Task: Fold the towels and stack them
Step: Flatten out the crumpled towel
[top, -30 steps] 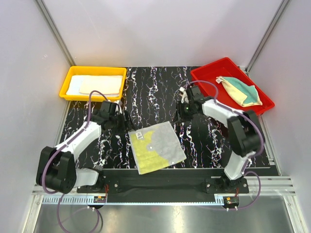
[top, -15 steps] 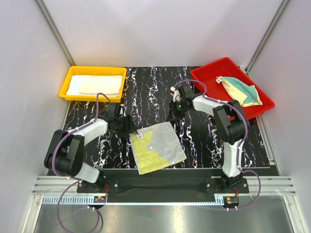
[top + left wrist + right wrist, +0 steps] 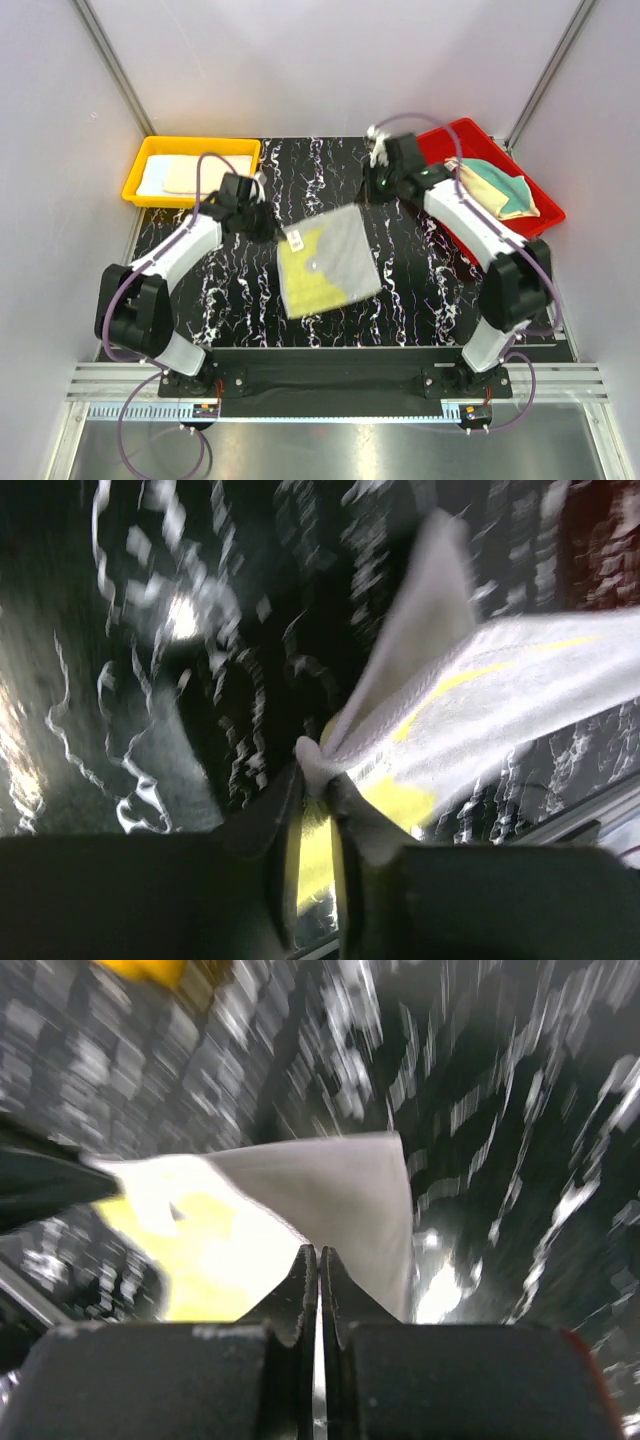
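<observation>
A grey and yellow towel hangs tilted above the middle of the black marbled table. My left gripper is shut on its left corner; in the left wrist view the cloth bunches between the fingertips. My right gripper is raised near the towel's far right corner. In the right wrist view its jaws are pressed together with a thin strip of cloth showing between them, and the towel spreads beyond the tips.
A yellow tray at the back left holds a folded white towel and a pale one. A red tray at the back right holds crumpled yellow and teal towels. White walls close in on both sides.
Both grippers have closed. The left one has lifted the towel's corner up and toward the back, so the towel has left the table. The right arm has risen toward the red tray.
</observation>
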Robot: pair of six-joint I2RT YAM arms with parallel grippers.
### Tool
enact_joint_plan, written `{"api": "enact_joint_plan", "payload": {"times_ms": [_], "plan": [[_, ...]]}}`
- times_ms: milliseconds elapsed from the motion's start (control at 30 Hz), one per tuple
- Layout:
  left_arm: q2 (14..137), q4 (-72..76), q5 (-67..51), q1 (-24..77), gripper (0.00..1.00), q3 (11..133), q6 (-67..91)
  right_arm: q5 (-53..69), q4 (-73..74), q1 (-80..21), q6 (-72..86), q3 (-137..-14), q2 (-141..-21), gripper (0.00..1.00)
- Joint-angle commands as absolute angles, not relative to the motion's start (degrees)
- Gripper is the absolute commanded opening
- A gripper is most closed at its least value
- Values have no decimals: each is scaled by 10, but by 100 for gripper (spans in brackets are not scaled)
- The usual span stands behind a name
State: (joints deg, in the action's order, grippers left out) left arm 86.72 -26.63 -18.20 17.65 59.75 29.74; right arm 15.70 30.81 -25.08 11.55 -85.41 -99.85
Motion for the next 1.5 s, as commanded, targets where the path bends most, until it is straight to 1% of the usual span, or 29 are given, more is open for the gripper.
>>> {"api": "enact_joint_plan", "payload": {"times_ms": [0, 67, 100, 133, 167, 233, 267, 300, 333, 367, 400, 433, 500, 533, 633, 733, 933, 967, 1000, 1033, 1100, 1167, 1200, 1267, 1300, 1333, 1400, 1433, 1467], "plan": [[839, -323, -197, 179, 28, 718, 262, 116, 324, -255, 81, -932, -923, 0], [843, -337, -220, 179, 37, 757, 256, 112, 336, -255, 70, -974, -917, 0], [840, -334, -229, 179, 36, 768, 258, 109, 346, -255, 67, -989, -917, 0], [838, -330, -241, 179, 31, 775, 260, 111, 359, -255, 67, -1010, -920, 0], [830, -327, -245, 180, 15, 773, 264, 123, 377, -255, 69, -1012, -918, 0], [815, -312, -259, 181, 13, 748, 270, 143, 372, -255, 79, -965, -889, 0], [800, -310, -258, 185, 15, 735, 272, 166, 344, -255, 85, -935, -873, 0], [793, -309, -255, 188, 30, 721, 271, 177, 327, -255, 99, -900, -857, 0], [785, -306, -247, 189, 39, 686, 267, 184, 313, -255, 107, -831, -828, 0], [770, -302, -243, 191, 48, 667, 267, 189, 296, -255, 119, -796, -816, 0], [763, -295, -238, 191, 51, 647, 268, 207, 290, -255, 135, -761, -804, 0], [758, -281, -232, 191, 51, 625, 267, 213, 287, -257, 142, -695, -785, 0], [756, -273, -229, 190, 51, 582, 265, 219, 272, -257, 168, -626, -762, 0], [766, -272, -218, 191, 51, 577, 265, 221, 264, -258, 177, -561, -738, 0], [800, -267, -174, 190, 56, 571, 276, 260, 228, -258, 213, -462, -699, 0], [847, -250, -142, 188, 57, 595, 290, 285, 239, -262, 235, -418, -661, 2], [956, -180, -167, 187, 57, 668, 308, 263, 325, -263, 291, -395, -555, 7], [969, -176, -171, 188, 57, 678, 312, 256, 330, -262, 317, -391, -548, 16], [984, -175, -175, 187, 57, 687, 319, 246, 333, -263, 328, -388, -543, 29], [1010, -178, -181, 188, 57, 702, 323, 223, 341, -263, 331, -390, -541, 37], [1023, -178, -179, 190, 56, 701, 334, 179, 344, -263, 328, -420, -560, 40], [1015, -166, -166, 191, 56, 662, 349, 114, 333, -262, 312, -460, -598, 44], [1008, -152, -165, 191, 56, 639, 366, 99, 324, -263, 302, -519, -625, 46], [984, -103, -163, 192, 55, 583, 380, 89, 271, -263, 256, -577, -720, 45], [975, -96, -158, 192, 54, 571, 391, 88, 255, -263, 242, -640, -791, 45], [951, -94, -151, 192, 54, 559, 396, 84, 243, -263, 230, -676, -828, 44], [919, -72, -140, 192, 55, 513, 411, 69, 243, -264, 194, -786, -901, 42], [884, -64, -135, 192, 56, 493, 416, 67, 233, -264, 184, -816, -966, 42], [867, -62, -128, 191, 56, 482, 416, 69, 229, -264, 163, -846, -998, 41]]}}
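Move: The grey-and-yellow towel hangs between the two closed grippers by its far edge. Its middle is about 3 cm back, 10 cm right and 5 cm below the left hand; from the right hand it is some 10 cm back, 7 cm left and 11 cm below. The yellow bin stands roughly 20 cm ahead, 19 cm left and 7 cm below the left hand; the red bin about 9 cm ahead, 25 cm right and 13 cm below the right. Up fast go both hands in a flick, right some 17 cm, left 12, fingers tipping upward. The left opens near the top, sinks back, swings forward and returns low over the table, off the towel; the right, still shut, whips back about 20 cm and down, tipping downward, then opens and returns forward, slightly up, above the towel. ##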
